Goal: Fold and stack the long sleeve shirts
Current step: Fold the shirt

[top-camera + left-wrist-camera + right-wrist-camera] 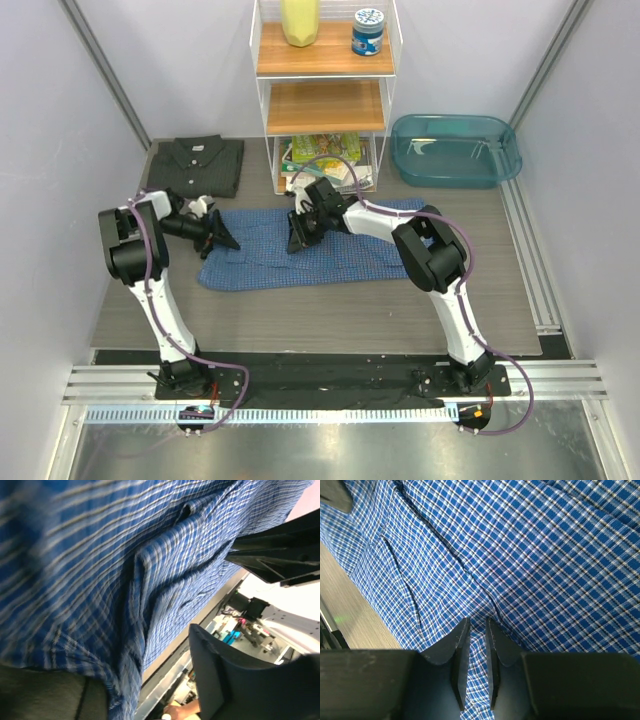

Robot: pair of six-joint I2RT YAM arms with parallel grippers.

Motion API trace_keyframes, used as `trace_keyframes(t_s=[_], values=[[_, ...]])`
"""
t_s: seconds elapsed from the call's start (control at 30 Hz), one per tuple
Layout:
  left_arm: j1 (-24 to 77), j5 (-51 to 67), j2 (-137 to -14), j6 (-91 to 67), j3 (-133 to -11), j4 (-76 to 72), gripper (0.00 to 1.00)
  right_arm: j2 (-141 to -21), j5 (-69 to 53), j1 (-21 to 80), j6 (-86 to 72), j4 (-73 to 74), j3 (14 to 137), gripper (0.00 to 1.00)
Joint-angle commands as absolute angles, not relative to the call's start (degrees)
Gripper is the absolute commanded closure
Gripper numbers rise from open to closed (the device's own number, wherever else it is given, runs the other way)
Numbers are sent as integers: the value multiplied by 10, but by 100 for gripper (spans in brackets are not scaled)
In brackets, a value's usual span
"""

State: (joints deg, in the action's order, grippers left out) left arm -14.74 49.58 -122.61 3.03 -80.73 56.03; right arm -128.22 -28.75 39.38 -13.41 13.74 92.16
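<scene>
The blue check long sleeve shirt (300, 255) lies spread across the middle of the table. The dark charcoal shirt (200, 165) sits folded at the back left. My right gripper (300, 235) is on the blue shirt's far middle part. In the right wrist view its jaws (477, 630) stand narrowly apart, resting on the blue cloth (530, 555). My left gripper (222, 238) is at the shirt's left edge. In the left wrist view the cloth's hem (125, 680) hangs by one dark finger (225, 680), with a bare gap between them.
A white wire shelf (322, 100) stands at the back centre with a yellow item (300, 20), a blue-lidded jar (368, 32) and packets (325, 160) below. A teal tub (455, 150) is at the back right. A person's hand (180, 711) shows beyond the table's front rail.
</scene>
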Motion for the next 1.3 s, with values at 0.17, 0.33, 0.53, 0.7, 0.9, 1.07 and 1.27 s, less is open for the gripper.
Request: trace_keyframes(t_s=[0.17,0.33,0.53,0.7,0.9,1.07,1.27], values=[[-134,405,-1215,-11,-803,503,100,-1258,-265,399,-111,164,926,76],[-151,325,-1178,25,-810,556,100,-1191,-293,385,-98,222,911,73],[-163,251,-1101,56,-818,602,100,-1085,-324,289,-80,288,837,70],[-139,241,-1079,41,-853,641,100,-1056,-336,230,-60,336,778,70],[-77,212,-1073,9,-885,664,100,-1085,-351,217,-66,331,753,72],[-5,126,-1063,-32,-911,674,100,-1119,-355,217,-76,310,762,73],[89,89,-1067,-67,-953,684,100,-1136,-354,217,-77,304,757,73]])
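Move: The left hand's open fingers straddle the shirt's left end, with the layer to be pinched right at the fingers, about 1 cm ahead and 1 cm below; the folded black shirt lies some 21 cm ahead and 7 cm left. The right hand is on the shirt's middle, that left end about 19 cm to its left. It goes for a spot on the shirt's right part, about 17 cm right and 3 cm back; the shelf's bottom crate is roughly 20 cm ahead, 8 cm right. The left hand dips about 1.5 cm, shuts its fingers on the shirt's left end and, keeping that pinch, draws it some 6 cm left and slightly back, then lifts and swings back right over the shirt to about 6 cm above where it began, rolling some 40 degrees until the fingers point nearly straight down. The right hand first stays on the shirt's middle, nearly shut, then hops up about 8 cm and over to the right, coming down again on the shirt's right part about 17 cm away and 3 cm nearer the base, its fingers tipping a little back towards the base. ##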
